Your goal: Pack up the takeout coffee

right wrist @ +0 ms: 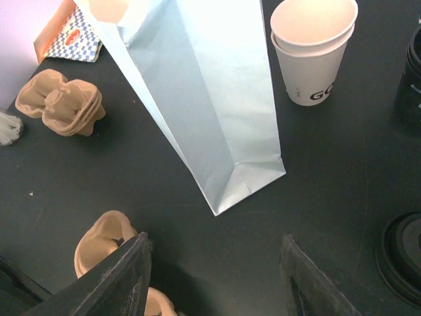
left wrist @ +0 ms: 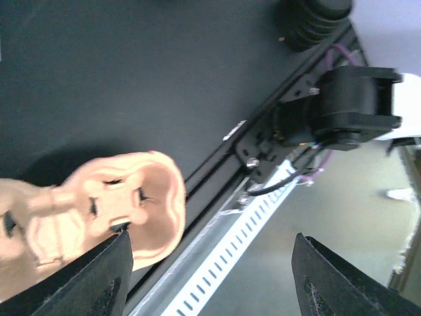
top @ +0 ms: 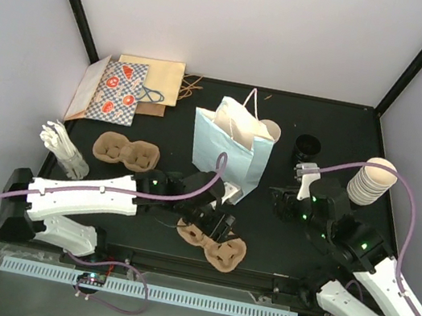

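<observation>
The takeout coffee is out of view; no lidded cup shows. A light blue paper bag [top: 228, 151] [right wrist: 210, 99] stands open mid-table. Behind it are two nested open white paper cups [right wrist: 312, 52] [top: 271, 130] without lids. My left gripper [top: 214, 226] [left wrist: 217, 280] is open at the front edge, high above a brown cardboard cup carrier [top: 218, 249] [left wrist: 112, 204] that lies beside its left finger. Nothing sits between its jaws. My right gripper [top: 284, 199] [right wrist: 214, 276] is open and empty, high over the table to the right of the bag's base.
A second cup carrier [top: 125, 151] [right wrist: 59, 102] lies left of the bag. A stack of white cups [top: 372, 182] and black lids [top: 307, 148] [right wrist: 404, 257] are at the right. Flat paper bags [top: 125, 90] and white cutlery [top: 62, 146] are at the back left.
</observation>
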Motion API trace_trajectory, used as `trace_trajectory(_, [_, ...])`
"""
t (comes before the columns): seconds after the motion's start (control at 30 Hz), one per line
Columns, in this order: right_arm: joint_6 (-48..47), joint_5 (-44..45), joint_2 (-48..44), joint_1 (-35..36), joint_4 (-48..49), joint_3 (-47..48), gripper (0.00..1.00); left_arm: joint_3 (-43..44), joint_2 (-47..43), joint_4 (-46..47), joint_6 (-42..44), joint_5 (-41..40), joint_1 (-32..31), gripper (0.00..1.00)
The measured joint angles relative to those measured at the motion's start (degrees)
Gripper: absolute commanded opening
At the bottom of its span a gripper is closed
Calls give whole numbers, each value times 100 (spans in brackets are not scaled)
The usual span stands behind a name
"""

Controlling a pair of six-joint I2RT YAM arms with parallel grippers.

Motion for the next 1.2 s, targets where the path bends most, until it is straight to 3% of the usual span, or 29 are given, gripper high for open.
trace_trajectory(0.1, [-4,-13,7,0,-31,-55,58,-28,9,426,-83,210,-42,81])
trace_trajectory(0.2, [-2,-125,44,0,-109,-92,60,-74,-85,435,-81,74,-2,97])
trace_trajectory(0.3, [24,-289,164,0,-177,-92,61,-260,-402,249,-33,-199,201,99])
trace_trajectory(0.37, [114,-428,313,0,-225,-92,72,-450,-693,70,-42,-450,424,99])
trace_trajectory(0.43, [227,-568,479,0,-214,-144,94,-782,-1091,-9,-57,-706,717,99])
trace_trajectory(0.47, [317,-595,538,0,-208,-203,99,-975,-1292,-17,-59,-776,848,99])
trace_trajectory(0.73, [1005,-750,822,35,-293,-726,100,-3042,-2865,660,-39,-522,2076,99])
trace_trajectory(0.83, [1381,-750,903,243,-271,-800,100,-3311,-2822,979,-35,-240,2304,99])
trace_trajectory(1.2, [3283,-507,1211,2146,686,-1528,99,-3571,-2194,2081,-11,866,2942,97])
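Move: The cup holder lies almost straight beneath the left hand, some 17 cm down, perhaps 2 cm to its left and 1 cm farther out; the blue bag stands about 19 cm ahead of that hand and 1 cm to its left. From the right hand the cup holder is roughly 8 cm back, 12 cm to the left and 22 cm below, while the black lids sit about 5 cm ahead, 11 cm to the right and 20 cm below. The cup holder is approached from both ends with wide-open fingers. The left hand swings off left about 12 cm and forward 8, turning counter-clockwise some 25 degrees, then sinks outside its left end; the right hand drops first, then also sweeps back and left over its right end, tipping its fingers down about 30 degrees. Both finish opening on the way; neither is seen to grip. ##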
